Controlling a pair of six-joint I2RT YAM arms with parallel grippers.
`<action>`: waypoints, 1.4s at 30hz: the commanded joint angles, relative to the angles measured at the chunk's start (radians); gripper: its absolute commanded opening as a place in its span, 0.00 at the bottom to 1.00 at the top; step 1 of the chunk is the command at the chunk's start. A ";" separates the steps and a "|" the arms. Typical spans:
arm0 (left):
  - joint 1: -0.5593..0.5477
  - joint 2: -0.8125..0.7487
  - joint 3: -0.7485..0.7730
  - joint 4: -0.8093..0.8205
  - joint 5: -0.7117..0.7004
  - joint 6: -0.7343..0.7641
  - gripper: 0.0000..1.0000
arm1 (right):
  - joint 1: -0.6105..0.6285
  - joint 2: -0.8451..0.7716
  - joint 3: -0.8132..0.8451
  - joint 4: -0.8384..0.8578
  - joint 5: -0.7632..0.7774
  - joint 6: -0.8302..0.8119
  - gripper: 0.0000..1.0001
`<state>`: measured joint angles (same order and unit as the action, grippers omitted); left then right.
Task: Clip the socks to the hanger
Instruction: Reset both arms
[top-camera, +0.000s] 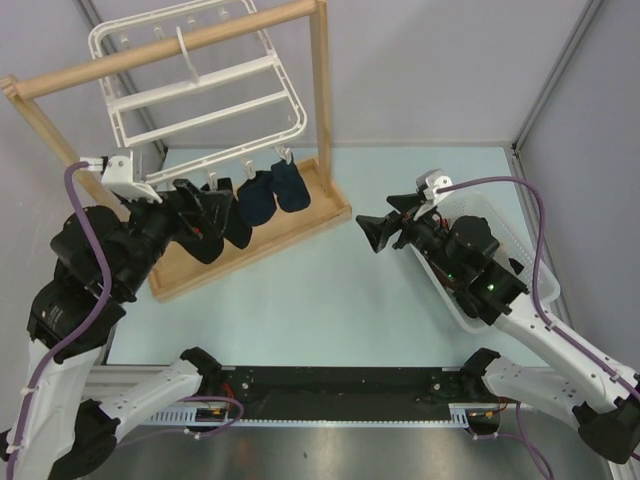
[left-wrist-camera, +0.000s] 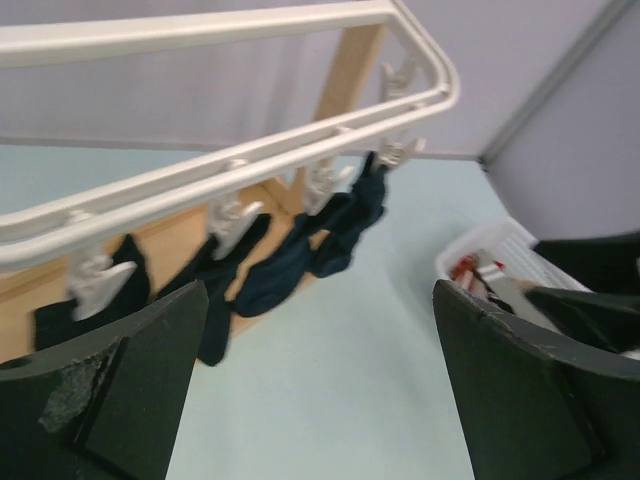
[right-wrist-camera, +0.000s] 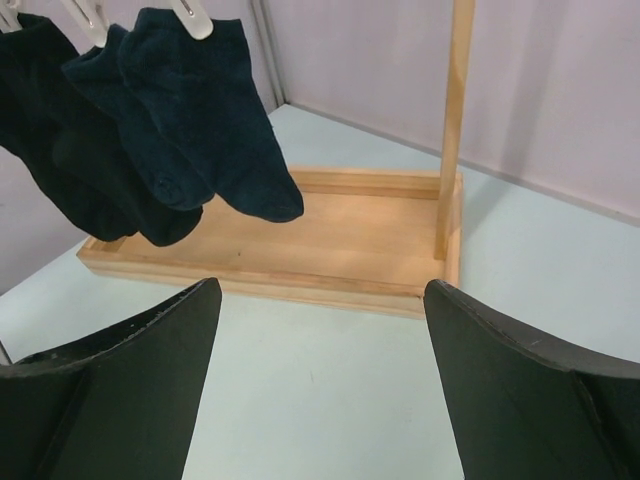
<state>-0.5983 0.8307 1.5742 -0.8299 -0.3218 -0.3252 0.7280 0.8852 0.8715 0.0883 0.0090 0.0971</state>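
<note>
The white hanger (top-camera: 200, 85) hangs by its hook from the wooden stand's top bar. Several dark socks (top-camera: 275, 192) dangle from clips along its near edge, above the stand's wooden base. My left gripper (top-camera: 205, 220) is open and empty, just below and beside the leftmost hanging socks. In the left wrist view the hanger rail (left-wrist-camera: 250, 170) and clipped socks (left-wrist-camera: 335, 225) are ahead of the open left gripper (left-wrist-camera: 320, 400). My right gripper (top-camera: 385, 218) is open and empty over the table, right of the stand. It (right-wrist-camera: 320, 390) faces the hanging socks (right-wrist-camera: 200, 120).
The wooden stand has a tray-like base (right-wrist-camera: 330, 240) and an upright post (right-wrist-camera: 455, 120). A white plastic basket (top-camera: 500, 215) sits at the right, under my right arm, with red and white cloth showing inside (left-wrist-camera: 480, 268). Grey walls close off the back and right.
</note>
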 joint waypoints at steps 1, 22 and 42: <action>-0.008 0.071 0.032 0.075 0.243 -0.055 1.00 | -0.009 0.058 0.029 0.114 -0.076 -0.011 0.88; -0.301 0.395 0.107 0.391 -0.173 0.029 1.00 | -0.015 0.238 0.031 0.333 -0.158 -0.013 0.88; -0.098 0.127 -0.138 0.249 -0.319 0.011 1.00 | -0.010 0.317 0.032 0.452 -0.211 0.030 0.87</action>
<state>-0.7414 1.0027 1.4586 -0.5636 -0.6071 -0.3168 0.7132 1.1954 0.8715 0.4679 -0.1894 0.1131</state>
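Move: The rightmost hanging sock is about 17 cm ahead and 11 cm to the right of the left gripper, some 5 cm lower. The second sock hangs about 15 cm ahead of that gripper and 6 cm right, and the hanger's front right corner about 18 cm ahead and 14 cm right, a little above. From the right gripper the rightmost sock is roughly 9 cm ahead, 15 cm left and 4 cm up; the second sock is 8 cm ahead, 20 cm left. Swing the empty left gripper some 18 cm right, yawing clockwise, then push it forward about 8 cm and bring it back left roughly 13 cm while it turns back counter-clockwise, sinking slightly, to end nearer the rightmost socks. Meanwhile ease the right gripper about 7 cm left and a little forward towards those socks, dipping slightly and turning some 10 degrees counter-clockwise. Keep both open. ##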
